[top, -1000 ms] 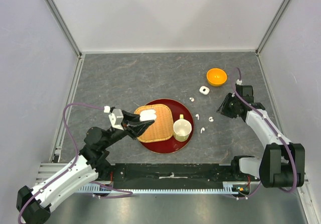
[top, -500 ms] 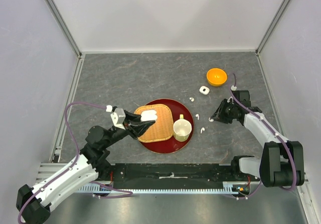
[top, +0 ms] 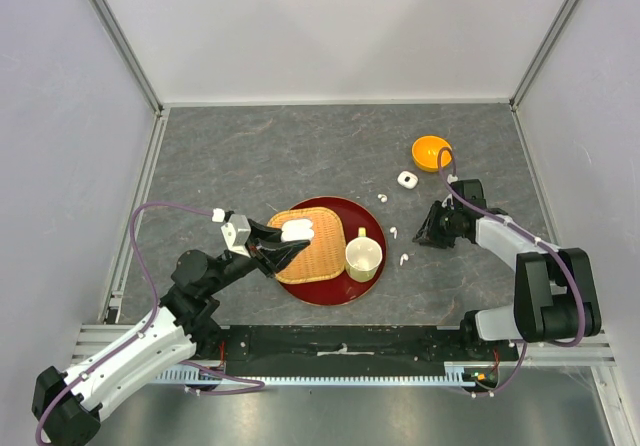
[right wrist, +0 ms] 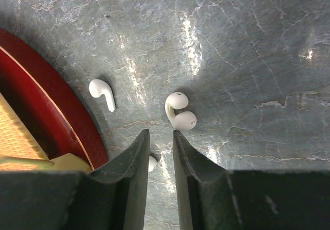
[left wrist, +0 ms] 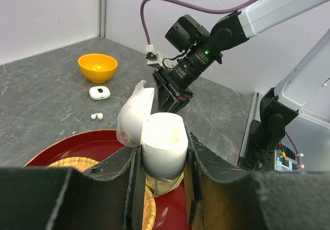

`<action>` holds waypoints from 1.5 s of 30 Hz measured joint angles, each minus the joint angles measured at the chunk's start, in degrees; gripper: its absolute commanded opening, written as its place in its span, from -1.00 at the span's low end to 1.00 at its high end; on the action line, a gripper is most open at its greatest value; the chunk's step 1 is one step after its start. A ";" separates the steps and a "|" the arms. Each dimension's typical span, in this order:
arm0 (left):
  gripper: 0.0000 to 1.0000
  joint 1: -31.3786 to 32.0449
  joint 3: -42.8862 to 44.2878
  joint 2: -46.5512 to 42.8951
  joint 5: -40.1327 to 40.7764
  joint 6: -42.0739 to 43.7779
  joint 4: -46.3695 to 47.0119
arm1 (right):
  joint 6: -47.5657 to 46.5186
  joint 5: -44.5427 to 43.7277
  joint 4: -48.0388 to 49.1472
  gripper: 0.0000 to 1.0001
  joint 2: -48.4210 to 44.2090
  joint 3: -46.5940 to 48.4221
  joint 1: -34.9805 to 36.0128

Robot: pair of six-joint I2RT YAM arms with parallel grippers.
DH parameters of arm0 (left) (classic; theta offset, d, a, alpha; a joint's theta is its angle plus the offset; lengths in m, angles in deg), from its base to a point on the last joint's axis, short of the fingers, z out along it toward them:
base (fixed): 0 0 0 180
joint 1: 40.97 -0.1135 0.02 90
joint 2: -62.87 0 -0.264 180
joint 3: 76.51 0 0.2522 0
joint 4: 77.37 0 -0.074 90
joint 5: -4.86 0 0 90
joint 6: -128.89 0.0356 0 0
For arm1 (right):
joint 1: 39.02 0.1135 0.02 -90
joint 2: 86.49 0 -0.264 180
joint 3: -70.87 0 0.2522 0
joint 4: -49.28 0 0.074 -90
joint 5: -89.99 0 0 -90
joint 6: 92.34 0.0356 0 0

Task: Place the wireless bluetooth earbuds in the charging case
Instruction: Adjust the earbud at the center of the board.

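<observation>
My left gripper is shut on the base of a white charging case. The case's lid hangs open to the left, and I hold it above the woven mat. My right gripper hovers low over the grey table, its jaws a narrow gap apart with nothing between them. A curled white earbud lies just past its right fingertip. A stemmed earbud lies to the left, and a third peeks out beside the left finger. From above, the right gripper is right of the tray, near two earbuds.
A red round tray carries the mat and a cream cup. Farther back stand an orange bowl and a second small white case, with another earbud nearby. The tray's rim is close on the right gripper's left.
My right arm has swung left and down towards the earbuds beside the tray, and its jaws narrowed slightly. My left gripper and the case have barely moved.
</observation>
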 measured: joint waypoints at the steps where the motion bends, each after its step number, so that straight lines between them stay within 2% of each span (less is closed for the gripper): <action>1: -0.95 0.00 0.00 0.00 0.00 0.00 0.00 | 0.00 -0.37 0.00 -0.37 0.28 0.00 0.00; 9: -0.95 0.00 0.00 -0.90 0.07 0.00 0.00 | 0.04 -4.35 -0.11 -0.38 0.31 0.00 0.20; 15: -0.95 0.00 0.00 -1.60 0.13 0.00 -0.02 | 0.00 -8.59 -0.13 -0.36 -1.42 -0.11 -2.43; 23: -0.95 0.00 0.00 -1.60 0.31 0.00 -0.02 | -0.20 -8.79 -0.74 -0.33 -2.93 -0.11 -4.15; 28: -0.95 0.00 -0.24 -1.62 0.39 0.00 0.00 | -0.09 -11.39 -0.98 -0.38 -5.09 0.57 -4.31; 38: -0.95 0.00 -0.37 -2.95 0.48 0.02 -0.15 | 0.50 -12.81 -0.07 -0.44 2.80 2.80 -7.43; 45: -0.95 0.00 -0.39 -3.13 0.50 0.02 -0.24 | 0.94 -10.34 1.86 -0.41 3.89 2.93 -7.63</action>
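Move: The earbud at the centre of the board lies about 2 cm ahead, 2 cm to the right and 2 cm below the right hand. The plate-side earbud is about 3 cm ahead of this hand and 5 cm to its left; the near earbud is 3 cm back and 3 cm left, and the mug's middle 3 cm back and 13 cm left. From the left hand the central earbud is roughly 31 cm right, 12 cm ahead and 23 cm below. Rightward and low over the table, the right hand sweeps about 7 cm past the central earbud to its right side, working some 3 cm forward as well. Midway it lifts a couple of centimetres, sinks again to slightly below its starting height, and at the end eases back left a touch; the wrist turns about 15 degrees clockwise while the fingers keep their narrow gap. ##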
